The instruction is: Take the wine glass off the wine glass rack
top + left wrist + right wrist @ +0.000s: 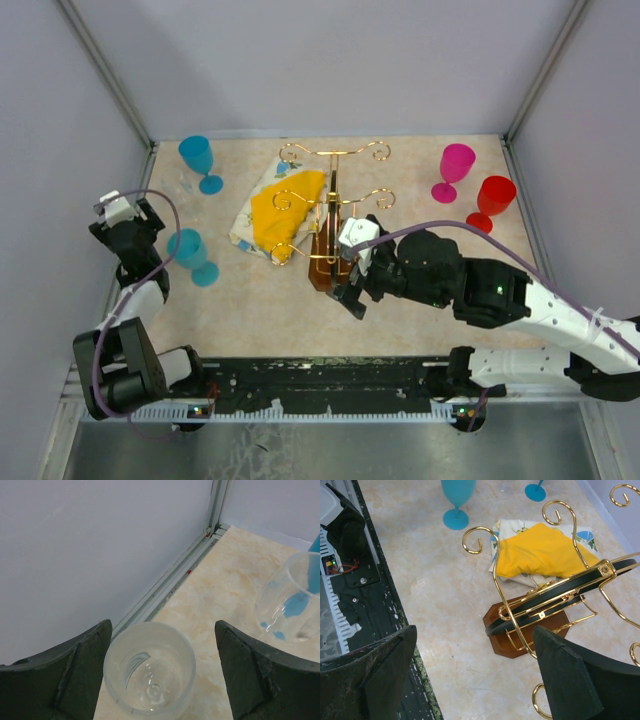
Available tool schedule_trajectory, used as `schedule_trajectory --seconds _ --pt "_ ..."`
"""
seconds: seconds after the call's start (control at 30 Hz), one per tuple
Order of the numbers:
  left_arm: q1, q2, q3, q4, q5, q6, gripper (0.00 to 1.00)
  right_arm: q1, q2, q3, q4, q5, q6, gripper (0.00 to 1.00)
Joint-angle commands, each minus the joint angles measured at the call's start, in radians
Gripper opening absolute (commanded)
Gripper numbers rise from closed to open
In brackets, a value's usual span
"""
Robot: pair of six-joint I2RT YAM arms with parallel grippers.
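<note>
The wine glass rack is a gold wire stand on a brown wooden base, standing mid-table, and no glass hangs on the arms I can see. A clear wine glass stands upright on the table by the left wall, seen from above. My left gripper is open around it, its fingers apart from the rim on both sides. My right gripper is open just in front of the rack's base, with nothing between its fingers; in the top view this right gripper sits at the base's near edge.
A second clear glass stands right of the left gripper. Two blue glasses stand on the left. A pink glass and a red glass stand at the right. A yellow-and-white cloth lies beside the rack. Walls enclose three sides.
</note>
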Motion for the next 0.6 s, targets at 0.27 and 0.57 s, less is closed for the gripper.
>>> schedule_trajectory --seconds 0.27,0.57 --pt "-0.005 -0.051 0.143 -0.115 -0.050 0.048 0.88 -0.004 -0.034 -0.004 0.043 -0.005 0.007 0.99" --pt "-0.006 -0.135 0.280 -0.361 -0.043 -0.042 0.83 -0.005 -0.026 0.008 0.052 0.032 0.053 0.99"
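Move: The clear wine glass already set down stands just below the open left hand, about 2 cm ahead, 3 cm left, its middle some 11 cm down. The near blue glass is about 7 cm back and 15 cm right of this hand; the other clear glass is roughly 9 cm ahead and 13 cm right. From the right hand, the first clear glass lies some 50 cm left, 10 cm ahead and well below. The left hand, fingers still wide open, climbs about 6.5 cm almost straight up, away from the clear wine glass. ##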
